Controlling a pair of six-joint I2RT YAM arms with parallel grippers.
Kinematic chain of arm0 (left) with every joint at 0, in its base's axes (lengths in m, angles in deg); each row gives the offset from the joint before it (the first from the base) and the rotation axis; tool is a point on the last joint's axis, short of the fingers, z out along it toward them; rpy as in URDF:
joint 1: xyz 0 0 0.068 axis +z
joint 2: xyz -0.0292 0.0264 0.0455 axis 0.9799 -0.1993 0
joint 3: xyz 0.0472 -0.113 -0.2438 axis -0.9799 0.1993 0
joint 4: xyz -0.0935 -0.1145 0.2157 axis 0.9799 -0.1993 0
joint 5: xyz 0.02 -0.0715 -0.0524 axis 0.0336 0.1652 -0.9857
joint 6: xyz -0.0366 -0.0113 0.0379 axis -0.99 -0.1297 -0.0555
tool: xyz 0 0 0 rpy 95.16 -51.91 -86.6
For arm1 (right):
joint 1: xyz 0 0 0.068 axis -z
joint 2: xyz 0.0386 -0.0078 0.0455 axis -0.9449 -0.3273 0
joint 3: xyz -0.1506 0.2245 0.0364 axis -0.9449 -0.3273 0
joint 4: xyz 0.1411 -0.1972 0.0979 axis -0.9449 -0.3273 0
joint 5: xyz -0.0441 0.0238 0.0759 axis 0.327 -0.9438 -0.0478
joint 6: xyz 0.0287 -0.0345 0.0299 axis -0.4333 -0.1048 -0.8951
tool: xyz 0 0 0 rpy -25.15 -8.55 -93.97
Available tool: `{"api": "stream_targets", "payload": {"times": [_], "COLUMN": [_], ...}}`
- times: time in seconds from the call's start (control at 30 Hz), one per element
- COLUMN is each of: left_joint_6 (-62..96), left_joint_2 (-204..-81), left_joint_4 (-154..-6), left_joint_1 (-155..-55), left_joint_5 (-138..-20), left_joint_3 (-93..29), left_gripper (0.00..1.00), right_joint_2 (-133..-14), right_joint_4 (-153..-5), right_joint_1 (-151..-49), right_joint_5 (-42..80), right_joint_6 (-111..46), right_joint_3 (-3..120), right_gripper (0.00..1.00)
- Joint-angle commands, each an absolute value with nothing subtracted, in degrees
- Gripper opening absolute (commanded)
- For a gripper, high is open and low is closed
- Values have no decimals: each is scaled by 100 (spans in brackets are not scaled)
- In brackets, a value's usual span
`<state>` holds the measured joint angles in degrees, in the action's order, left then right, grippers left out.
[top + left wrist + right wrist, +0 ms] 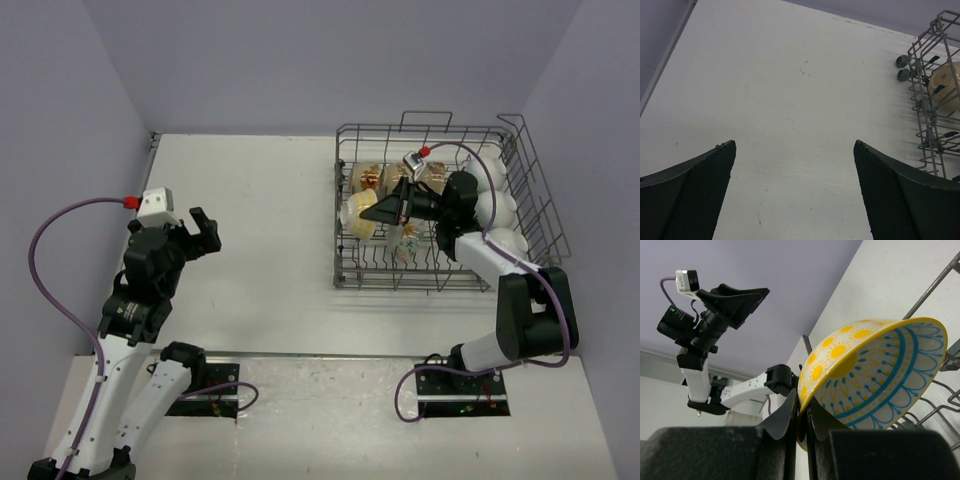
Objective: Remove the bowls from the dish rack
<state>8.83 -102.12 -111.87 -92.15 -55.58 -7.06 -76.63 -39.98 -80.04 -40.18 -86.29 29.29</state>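
Observation:
The grey wire dish rack (pixel 420 280) stands at the back right of the table. My right gripper (pixel 372 211) is above its left part and is shut on the rim of a bowl (pixel 356 214), cream outside with yellow flowers. The right wrist view shows that bowl (pixel 875 375) tilted, with blue line patterns inside, and its rim pinched in the gripper (pixel 804 407). Three cream bowls with brown marks (pixel 372 177) (pixel 433 175) stand at the rack's back. White bowls (pixel 500 205) sit at its right. My left gripper (pixel 205 232) hangs open over bare table, far left of the rack.
In the left wrist view the open left gripper (pixel 794 143) has only white table between its fingers; the rack's corner (pixel 932 100) with a cream bowl (pixel 945 87) is at the right edge. Purple walls close the back and sides.

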Motion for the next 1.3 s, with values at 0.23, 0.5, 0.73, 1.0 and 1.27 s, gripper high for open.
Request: {"api": "stream_targets", "payload": {"times": [0.23,0.5,0.73,1.0,1.27], "left_joint_6": [174,-284,102,120,322], "left_joint_2": [-11091,-13288,-14405,-14801,-15214], "left_joint_4": [-11115,-11316,-12132,-12221,-12607], "left_joint_1": [-9256,-9554,-11336,-11989,-12394], "left_joint_5": [-7006,-9206,-7873,-7343,-6684], "left_joint_3": [-2320,-4833,-5680,-5381,-5389], "left_gripper": [100,100,100,95,66], "right_joint_2": [-6099,-5650,-5851,-5852,-5940], "right_joint_4": [-9703,-10404,-10702,-10650,-10658], "right_joint_1": [-9800,-11937,-12969,-13215,-13303], "right_joint_5": [-1009,2226,3785,4172,4638], "right_joint_6": [-3331,-851,266,355,434], "right_joint_3": [5199,5350,5472,5429,5543], "right_gripper": [0,0,0,0,0]}}
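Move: My right hand already pinches the yellow bowl by its rim; the bowl's middle sits about 4 cm left of that hand point and 3 cm below. My open, empty left hand has the same bowl some 29 cm to its right, about 4 cm ahead and 4 cm lower. From my right hand the floral bowl is about 5 cm right, 1 cm ahead and 11 cm below, and the orange-flower bowl 13 cm ahead, 3 cm left, 12 cm below. I bring both hands together for a handover. My left swings some 28 cm right in an arc, rising high and then sinking to the yellow bowl's rim, wrist turning clockwise about 40 degrees and tipping down, fingers starting to close late on. My right keeps its pinch, lifts and sinks again while drawing back about 8 cm and left, turning its fingers from leftward to forward-left and down. ##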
